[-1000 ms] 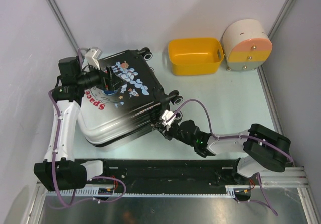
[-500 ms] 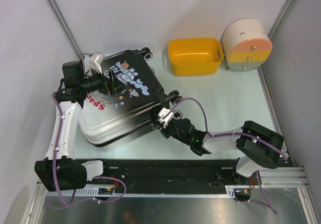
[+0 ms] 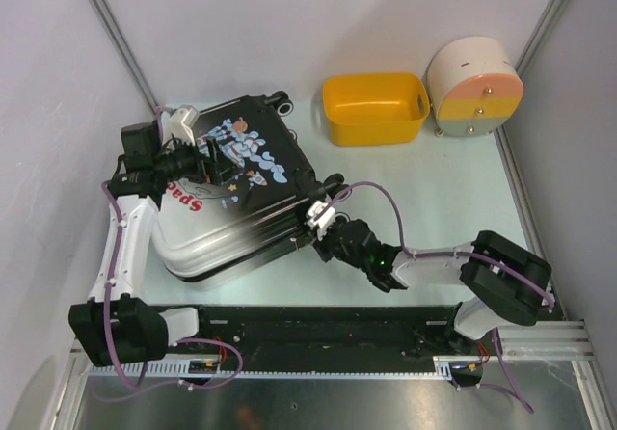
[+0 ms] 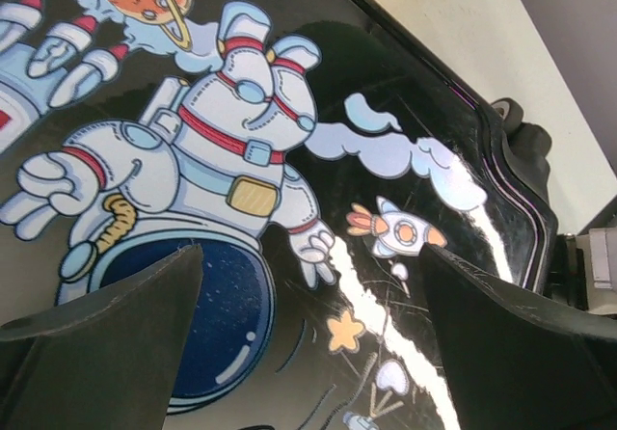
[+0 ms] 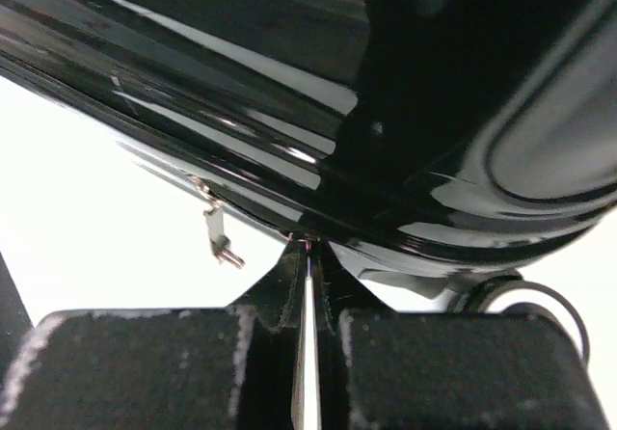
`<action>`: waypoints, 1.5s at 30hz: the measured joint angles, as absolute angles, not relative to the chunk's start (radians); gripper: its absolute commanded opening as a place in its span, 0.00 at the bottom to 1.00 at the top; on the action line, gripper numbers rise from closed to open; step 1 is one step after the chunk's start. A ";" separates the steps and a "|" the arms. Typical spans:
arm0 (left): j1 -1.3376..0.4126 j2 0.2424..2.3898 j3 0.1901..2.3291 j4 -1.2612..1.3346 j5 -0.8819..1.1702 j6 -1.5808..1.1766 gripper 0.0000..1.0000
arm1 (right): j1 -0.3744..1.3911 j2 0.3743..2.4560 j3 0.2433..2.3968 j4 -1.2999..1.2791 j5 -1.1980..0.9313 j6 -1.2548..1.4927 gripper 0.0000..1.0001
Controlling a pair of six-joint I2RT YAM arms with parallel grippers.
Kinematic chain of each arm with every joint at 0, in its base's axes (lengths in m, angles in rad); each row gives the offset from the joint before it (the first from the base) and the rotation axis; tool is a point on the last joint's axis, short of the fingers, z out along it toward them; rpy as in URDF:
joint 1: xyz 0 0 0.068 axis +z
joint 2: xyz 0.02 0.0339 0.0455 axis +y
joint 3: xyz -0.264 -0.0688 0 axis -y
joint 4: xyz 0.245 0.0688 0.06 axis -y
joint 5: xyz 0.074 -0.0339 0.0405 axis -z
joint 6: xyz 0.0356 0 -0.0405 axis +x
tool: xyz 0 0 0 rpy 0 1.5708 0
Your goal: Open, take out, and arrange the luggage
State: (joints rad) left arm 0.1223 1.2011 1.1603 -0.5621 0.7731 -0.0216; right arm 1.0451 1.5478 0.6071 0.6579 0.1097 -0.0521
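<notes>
The luggage (image 3: 253, 220), a black-to-white hard shell with an astronaut print, lies flat and closed at the left of the table. My left gripper (image 3: 208, 156) hovers just over its printed lid (image 4: 241, 160), jaws wide open (image 4: 308, 256), holding nothing. My right gripper (image 3: 314, 220) is pressed against the case's near right edge, next to a wheel. In the right wrist view its fingertips (image 5: 308, 249) are pinched together at the zipper seam of the shell (image 5: 386, 112), with a small coppery bit of a zipper pull between them. Another zipper pull (image 5: 218, 237) hangs free to the left.
A yellow plastic basket (image 3: 374, 108) and a round cream-and-orange drawer box (image 3: 474, 89) stand at the back right. The case's black wheels (image 3: 335, 187) stick out toward the right arm. Walls close in on the left and right.
My right gripper has moved slightly along the case's edge, its fingers closed at the zipper seam. The left gripper shifted slightly over the lid and stayed open.
</notes>
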 measured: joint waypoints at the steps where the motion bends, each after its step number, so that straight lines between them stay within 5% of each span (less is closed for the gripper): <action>1: 0.125 1.205 1.159 -0.556 0.770 -0.019 0.99 | 1.034 1.537 0.607 0.641 0.100 -0.052 0.00; 21: 0.182 1.360 1.226 -0.413 0.709 0.027 0.97 | 0.630 1.456 0.591 0.569 -0.351 -0.267 0.00; 32: 0.185 1.401 1.256 -0.401 0.709 0.035 0.97 | 0.479 1.619 0.587 0.848 -0.674 -0.343 0.01; 45: 0.187 1.449 1.307 -0.407 0.712 0.035 0.96 | 0.369 1.874 0.650 1.225 -0.922 -0.096 0.00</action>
State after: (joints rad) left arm 0.1871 1.4494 1.3071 -0.4072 0.7120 0.0349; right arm 0.3687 1.8740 0.6498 1.2247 -0.9218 -0.0963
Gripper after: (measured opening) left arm 0.961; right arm 0.020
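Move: The right hand has its shut fingers on the suitcase's zip; the wheel corner it works towards lies about 9 cm ahead, 7 cm to its right and slightly higher, a loose metal zip tag about 2 cm back and 3 cm left, and the yellow bin some 31 cm ahead and 15 cm right. From the open left hand, low over the lid, the planet print is roughly 9 cm ahead and 1 cm right, just below; that wheel corner is about 5 cm back, 21 cm right and 13 cm lower. The right hand keeps its pinch on the zip pull and drags it along the side seam, forward and to the right by about 13 cm, away from the loose tag and up to the wheel corner, the wrist turning some 20 degrees counter-clockwise while its left side rises. Meanwhile the left hand, fingers still wide open, travels forward and somewhat left over the lid towards the planet print; whether it touches the lid can't be seen. ##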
